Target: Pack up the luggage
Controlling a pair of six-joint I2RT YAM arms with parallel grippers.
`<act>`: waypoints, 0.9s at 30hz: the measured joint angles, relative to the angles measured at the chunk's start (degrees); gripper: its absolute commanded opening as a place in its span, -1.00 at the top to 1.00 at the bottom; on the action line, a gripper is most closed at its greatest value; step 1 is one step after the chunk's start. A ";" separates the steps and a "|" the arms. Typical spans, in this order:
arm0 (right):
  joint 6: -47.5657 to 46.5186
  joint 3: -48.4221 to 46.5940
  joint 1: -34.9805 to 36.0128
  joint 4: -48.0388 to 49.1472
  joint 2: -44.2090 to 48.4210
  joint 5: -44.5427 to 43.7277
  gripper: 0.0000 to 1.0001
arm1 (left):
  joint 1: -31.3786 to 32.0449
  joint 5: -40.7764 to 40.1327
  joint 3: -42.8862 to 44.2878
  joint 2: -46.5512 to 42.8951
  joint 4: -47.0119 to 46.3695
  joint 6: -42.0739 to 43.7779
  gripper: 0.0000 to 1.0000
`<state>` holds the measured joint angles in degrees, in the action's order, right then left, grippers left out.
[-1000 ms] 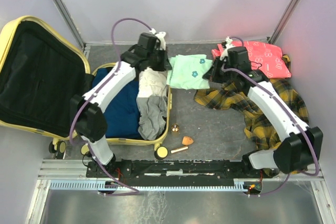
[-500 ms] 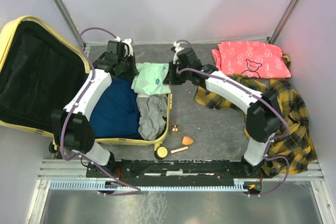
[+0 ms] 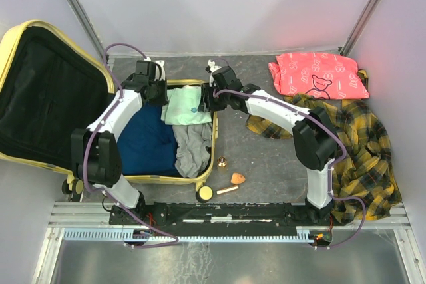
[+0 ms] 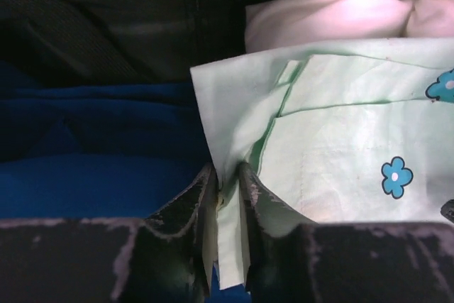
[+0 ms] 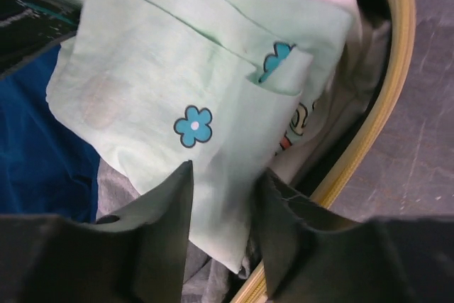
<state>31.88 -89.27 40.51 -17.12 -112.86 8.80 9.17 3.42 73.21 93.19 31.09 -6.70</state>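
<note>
The luggage (image 3: 20, 34) lies open at the left, its lid propped back and black lining showing. In its base lie a blue garment (image 3: 146, 139), a grey garment (image 3: 193, 145) and a white one (image 4: 326, 8). A mint green shirt (image 3: 186, 106) with blue flowers rests on top of them by the right rim. My left gripper (image 3: 162, 91) pinches the shirt's left edge (image 4: 340, 125), with a strip of cloth between its nearly closed fingers (image 4: 227, 175). My right gripper (image 3: 206, 101) sits over the shirt's right side (image 5: 156, 76), jaws apart (image 5: 223, 175), cloth lying under and between them.
A pink shirt (image 3: 318, 74) and a yellow plaid shirt (image 3: 359, 138) lie on the table at the right. A small brass bell (image 3: 222, 162), an orange piece (image 3: 238, 178) and a short stick (image 3: 226, 190) lie near the suitcase's front right wheel (image 3: 204, 193). The yellow rim (image 5: 386, 125) runs beside my right fingers.
Both arms carried the green shirt leftward from the table into the suitcase and lowered it onto the clothes. The right jaws have parted; the left have loosened slightly.
</note>
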 measured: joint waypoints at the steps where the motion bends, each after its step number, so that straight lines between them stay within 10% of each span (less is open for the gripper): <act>1: -0.52 -0.66 -0.09 -0.22 0.02 0.02 -0.22 | -0.07 -0.07 0.00 0.00 0.00 0.17 0.15; 15: -8.66 -1.75 -10.54 -5.88 10.40 5.09 -0.78 | -0.22 1.81 4.20 -2.60 2.71 5.79 -0.96; 27: -31.50 -7.21 -28.35 -16.61 8.02 -1.03 -0.78 | -0.22 8.17 11.30 -3.02 3.19 8.87 -0.99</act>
<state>0.38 -96.49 12.16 -33.74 -104.84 7.77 8.95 11.60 84.51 90.17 34.28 2.17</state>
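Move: Both grippers are at the mint cloth with their fingers already parting; its middle lies about 9 cm right of the left hand and 7 cm left of the right hand, level fore and aft and a centimetre or two lower. From the left hand, the blue cloth is 14 cm back and 8 cm left. From the right hand, the gray cloth is 16 cm back and 5 cm left; the pink cloth is some 44 cm right, 12 cm ahead and 8 cm lower. Both hands open the rest of the way and let go of the mint cloth's two side edges, the left one holding its place while its fingers spread and then rising almost straight up off the cloth by about 9 cm, tipping up a little. The right hand starts up at once, then sweeps quickly to the right across the suitcase rim and outward, some 24 cm right and 10 cm forward towards the pink cloth, cresting and sinking slightly at the end as the wrist rolls left side down, fingers staying open. ##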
